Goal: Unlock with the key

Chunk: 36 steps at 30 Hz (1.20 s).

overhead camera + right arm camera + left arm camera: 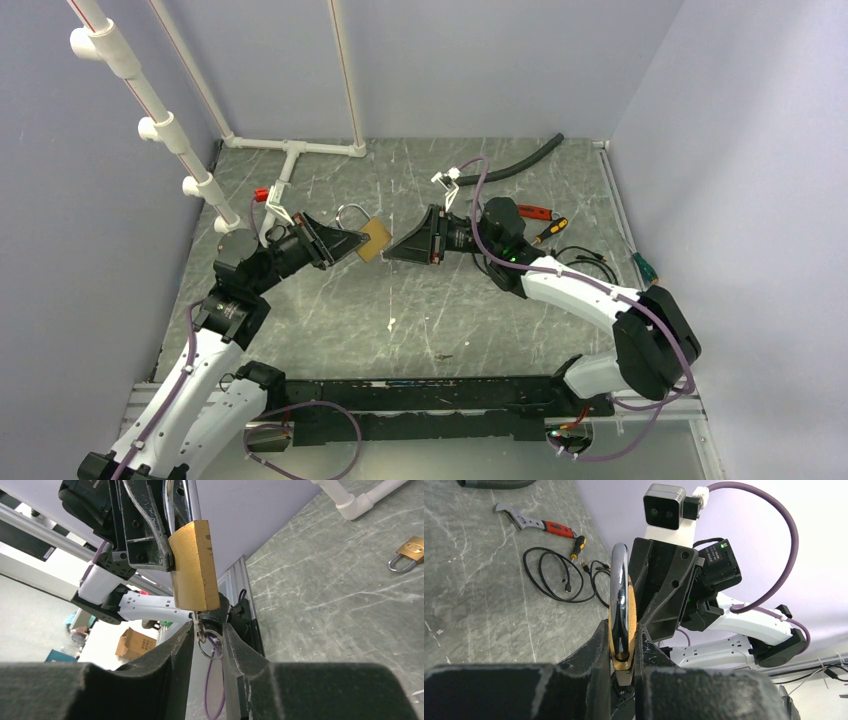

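My left gripper [355,243] is shut on the body of a brass padlock [373,240] and holds it above the table, its silver shackle [618,587] pointing back toward the left wrist camera. The tiny key [200,625] hangs from the padlock's [194,567] underside, and its metal ring [209,646] dangles below. My right gripper [207,637] faces the padlock from the right. Its fingers [176,645] stand close on either side of the key and ring, with a narrow gap still between them.
A second brass padlock [412,552] lies on the marbled tabletop. A red-handled wrench [535,211], a screwdriver [550,229] and a coiled black cable [580,258] lie behind the right arm. A black hose [510,165] and white pipes [290,150] line the back.
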Tool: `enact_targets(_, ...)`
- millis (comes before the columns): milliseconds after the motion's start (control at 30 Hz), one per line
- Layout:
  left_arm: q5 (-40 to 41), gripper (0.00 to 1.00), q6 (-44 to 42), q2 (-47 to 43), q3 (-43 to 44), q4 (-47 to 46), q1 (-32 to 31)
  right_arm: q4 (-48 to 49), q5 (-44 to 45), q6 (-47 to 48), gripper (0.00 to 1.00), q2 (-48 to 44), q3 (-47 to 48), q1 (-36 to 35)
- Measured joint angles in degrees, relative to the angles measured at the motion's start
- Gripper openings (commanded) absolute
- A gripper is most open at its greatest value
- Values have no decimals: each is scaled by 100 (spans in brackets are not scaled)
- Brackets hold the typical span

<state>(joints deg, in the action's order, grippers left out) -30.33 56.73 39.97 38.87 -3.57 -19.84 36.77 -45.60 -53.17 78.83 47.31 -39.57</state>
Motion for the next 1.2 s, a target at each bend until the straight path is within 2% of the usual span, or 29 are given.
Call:
enact_targets(400,114,0,-4,-13,-4,2,0,553,-149,-396,24,164,-52,0)
enact_targets(600,179,0,-7,-13,-4,2,-2,684,-155,-494,18,238,-57,-2)
enact_targets(667,192,0,-7,-13,-7,2,-2,721,-160,-518,14,262,-57,-2)
enact_targets(800,238,0,-4,-57,-37,2,-2,793,-170,-579,0,319,-59,-28)
enact_targets(1200,258,0,17,-127,-201,-179,33,1272,-232,-1008,0,616,-61,-31)
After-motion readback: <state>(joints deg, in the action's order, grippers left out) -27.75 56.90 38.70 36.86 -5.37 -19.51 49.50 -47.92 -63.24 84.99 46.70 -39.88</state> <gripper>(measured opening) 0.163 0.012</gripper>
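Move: The key standing in the lock of the padlock is almost between my right hand's half-open fingertips, about 1 cm left and 1 cm ahead, level with them. The padlock's body is some 3 cm left and 3 cm ahead of that hand; the small padlock lies on the table, roughly 18 cm left, 12 cm ahead and 27 cm below. From my left hand, gripping the big padlock, the key is about 4 cm right and 3 cm back, level. I shut my right fingers fully on the key's head while that hand creeps about 1 cm to the left, towards the padlock, its wrist turning by under 10 degrees. My left hand keeps its grip on the padlock and eases it not quite 1 cm left and forward, turning only slightly. ##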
